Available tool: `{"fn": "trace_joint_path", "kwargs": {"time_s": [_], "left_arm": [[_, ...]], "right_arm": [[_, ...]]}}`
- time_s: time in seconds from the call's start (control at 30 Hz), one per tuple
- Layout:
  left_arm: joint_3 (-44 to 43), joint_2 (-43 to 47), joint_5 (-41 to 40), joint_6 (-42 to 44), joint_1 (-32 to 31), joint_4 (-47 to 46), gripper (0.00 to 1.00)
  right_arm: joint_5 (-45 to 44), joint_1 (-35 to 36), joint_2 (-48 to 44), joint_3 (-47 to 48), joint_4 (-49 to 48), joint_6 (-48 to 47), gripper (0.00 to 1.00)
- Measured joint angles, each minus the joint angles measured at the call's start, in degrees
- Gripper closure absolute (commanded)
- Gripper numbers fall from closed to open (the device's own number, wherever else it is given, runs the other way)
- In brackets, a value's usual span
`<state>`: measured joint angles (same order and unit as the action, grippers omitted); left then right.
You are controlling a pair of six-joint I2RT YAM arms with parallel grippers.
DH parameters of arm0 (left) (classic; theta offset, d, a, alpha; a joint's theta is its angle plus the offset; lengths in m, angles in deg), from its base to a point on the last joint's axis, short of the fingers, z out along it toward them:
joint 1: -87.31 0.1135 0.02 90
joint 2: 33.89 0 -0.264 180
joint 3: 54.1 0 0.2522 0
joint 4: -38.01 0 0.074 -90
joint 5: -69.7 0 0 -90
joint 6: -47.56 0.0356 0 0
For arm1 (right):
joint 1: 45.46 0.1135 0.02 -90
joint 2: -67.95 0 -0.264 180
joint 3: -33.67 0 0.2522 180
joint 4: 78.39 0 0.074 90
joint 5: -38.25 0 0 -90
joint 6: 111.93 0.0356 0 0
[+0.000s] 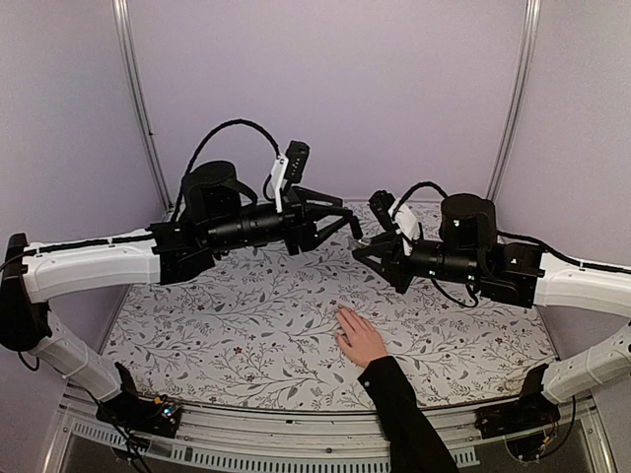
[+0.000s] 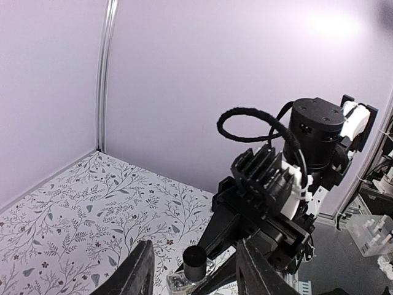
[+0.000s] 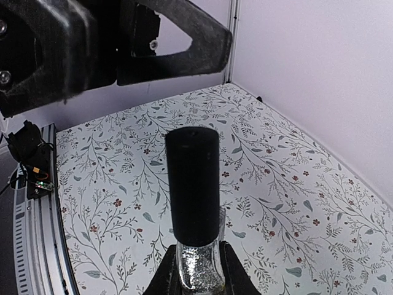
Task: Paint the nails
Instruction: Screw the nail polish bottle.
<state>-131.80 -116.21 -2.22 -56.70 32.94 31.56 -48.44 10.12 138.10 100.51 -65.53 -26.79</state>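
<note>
A light-skinned hand [image 1: 359,339] with a black sleeve lies flat on the flowered tablecloth at the front centre. Its nails are too small to make out. Above it and further back, my right gripper [image 1: 363,246] is shut on a small glitter-filled bottle [image 3: 198,273] with a tall black cap [image 3: 193,184], gripping the glass. My left gripper [image 1: 350,225] faces it from the left, open. In the left wrist view its fingers [image 2: 140,270] stand on either side of the cap [image 2: 196,263] without touching it.
The flowered tablecloth [image 1: 227,325] covers the table. Purple walls close in at the back and sides, with metal poles [image 1: 138,99] in the back corners. Both arms hang over the middle of the table, above and behind the hand.
</note>
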Motion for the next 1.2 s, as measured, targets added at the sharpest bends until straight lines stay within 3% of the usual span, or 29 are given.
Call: {"fn": "trace_joint_path", "kwargs": {"time_s": [0.3,0.87,1.2], "left_arm": [[-1.03,-3.17,-0.66,-1.86,-0.5,1.7,0.58],[-1.66,-4.72,-0.52,-1.81,-1.16,2.08,0.92],[-1.66,-4.79,-1.16,-1.4,-1.38,1.84,1.0]], "right_arm": [[-0.09,0.0,0.35,0.85,0.04,0.26,1.0],[-0.24,0.0,1.07,0.98,0.5,0.37,1.0],[-1.77,0.02,1.29,2.21,2.16,0.55,1.0]]}}
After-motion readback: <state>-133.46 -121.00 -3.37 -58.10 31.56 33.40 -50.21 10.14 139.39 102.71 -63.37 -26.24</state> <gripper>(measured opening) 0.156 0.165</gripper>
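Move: The black cap I go for, on the nail polish bottle held upright in my right hand, lies about 3 cm below my left hand and 2 cm to its right, barely 1 cm farther out. The bottle's glass sits right under the cap, some 3 cm lower. The person's hand rests on the table roughly 34 cm below my left hand, 4 cm to its right and 2 cm back. From my right hand the cap is about 4 cm up, 1 cm ahead and 1 cm left. I sink my left hand about 3 cm and ease it 2 cm right, so its open fingers come around the cap, then stay there and close them from half open until they pinch it from both sides. There is hardly any wrist turn, about 5 degrees of tilt. My right hand keeps its hold on the glass and stays practically still. ##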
